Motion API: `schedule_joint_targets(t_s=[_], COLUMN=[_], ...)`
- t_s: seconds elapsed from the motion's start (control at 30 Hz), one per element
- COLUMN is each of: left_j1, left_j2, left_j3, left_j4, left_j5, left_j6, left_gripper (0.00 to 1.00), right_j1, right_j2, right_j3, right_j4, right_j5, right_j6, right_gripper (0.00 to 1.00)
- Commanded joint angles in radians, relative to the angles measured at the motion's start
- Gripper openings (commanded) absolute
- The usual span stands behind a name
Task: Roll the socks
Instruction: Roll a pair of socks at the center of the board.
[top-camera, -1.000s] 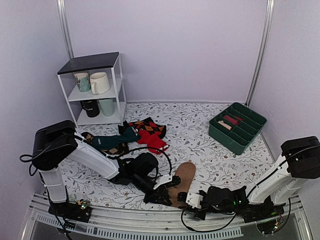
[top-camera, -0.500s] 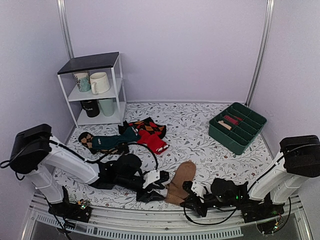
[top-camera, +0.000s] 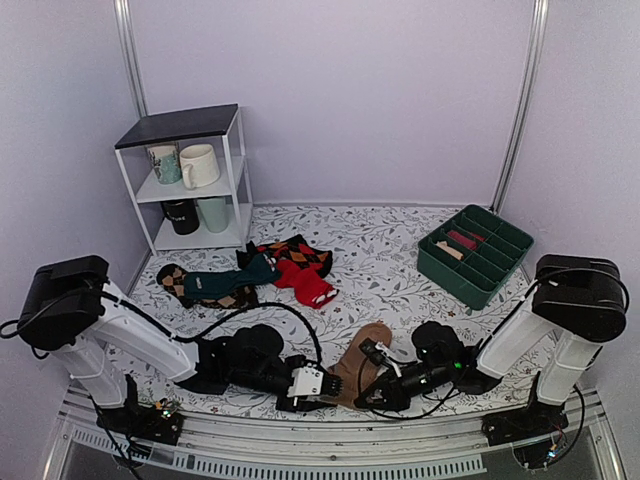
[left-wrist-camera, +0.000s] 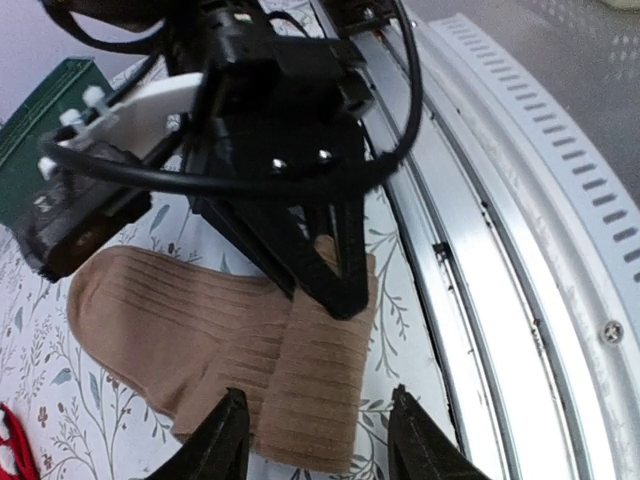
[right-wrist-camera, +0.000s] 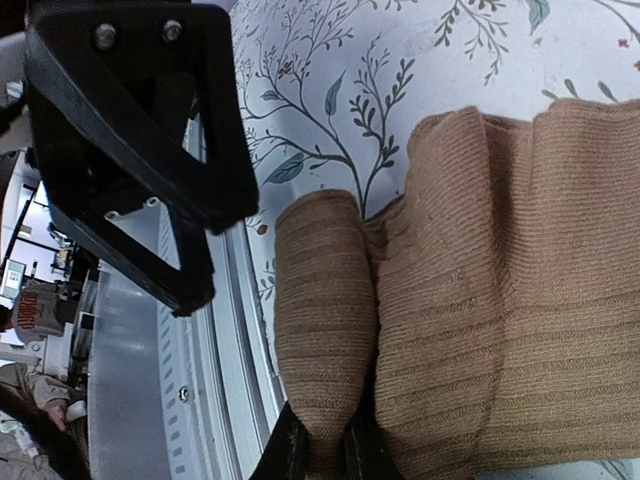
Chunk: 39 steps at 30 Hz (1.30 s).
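The tan-brown socks (top-camera: 365, 350) lie flat near the table's front edge, their near end folded over into a short roll (right-wrist-camera: 320, 300). My right gripper (right-wrist-camera: 325, 452) is shut on that folded end, pinching it from the side; in the top view it (top-camera: 374, 388) sits just right of the fold. My left gripper (left-wrist-camera: 318, 440) is open, with the folded end (left-wrist-camera: 315, 390) lying between its fingertips (left-wrist-camera: 228, 432) and touching neither. In the top view the left gripper (top-camera: 318, 384) sits at the socks' near-left side.
A red sock (top-camera: 305, 280) and dark teal and argyle socks (top-camera: 225, 285) lie at the back left. A white shelf with mugs (top-camera: 190, 180) stands in the far left corner and a green tray (top-camera: 475, 255) at the right. A metal rail (left-wrist-camera: 520, 250) runs along the near edge.
My left gripper has opened, let go of the socks and drawn back a little. My right gripper has stayed at the socks' folded near end and shut on it.
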Motion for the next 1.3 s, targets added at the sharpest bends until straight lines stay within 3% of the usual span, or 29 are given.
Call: schedule_joint_targets(t_s=[0.0,0.53,0.6,0.7,0.73,0.8,0.93,1.1,1.27], left_j1=[-0.028,-0.048,-0.047,-0.05,-0.049,-0.052,-0.047,-0.023,0.025], left_j2=[0.053,0.161,0.18,0.203,0.206,0.198,0.17,0.179,0.203], left_j3=[0.019,0.045,0.069,0.103,0.109,0.111,0.121,0.207,0.264], left_j4=[-0.002,0.012,-0.017,-0.083,-0.096,-0.11,-0.187,-0.4,-0.537], left_j5=[-0.024,-0.14,-0.14,-0.127,-0.12,-0.111,-0.067,0.056,0.206], left_j6=[0.067,0.093,0.09,0.079,0.073,0.054,-0.012,-0.17,-0.294], left_gripper=[0.48,0.45,0.35,0.06,0.0,0.0,0.0,0.0,0.0], right_j1=[-0.024,-0.043,-0.044,-0.044,-0.044,-0.044,-0.044,-0.044,0.021], right_j2=[0.067,0.1,0.1,0.088,0.081,0.058,-0.053,-0.359,-0.563], right_j3=[-0.02,0.004,0.004,0.003,0.003,0.006,0.004,-0.07,-0.175], right_j4=[-0.205,-0.239,-0.239,-0.24,-0.242,-0.256,-0.301,-0.302,-0.216], right_j5=[-0.107,-0.162,-0.163,-0.159,-0.152,-0.135,-0.047,0.221,0.454], right_j6=[0.082,0.074,0.072,0.066,0.063,0.053,0.007,-0.106,-0.269], right_gripper=[0.06,0.07,0.07,0.08,0.08,0.12,0.27,0.43,0.46])
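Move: The socks' rolled near end lies roughly 4 cm to the left hand's right, 1 cm ahead and 4 cm below. The right hand still pinches its right end, with the roll's middle some 3 cm to that hand's left, 1 cm ahead and about level. The unrolled part lies about 8 cm ahead of both hands, 7 cm right of the left hand and straight ahead of the right. Left hand sinks some 4 cm, pinches the roll's left end; right then opens, withdrawing up, right and forward. ##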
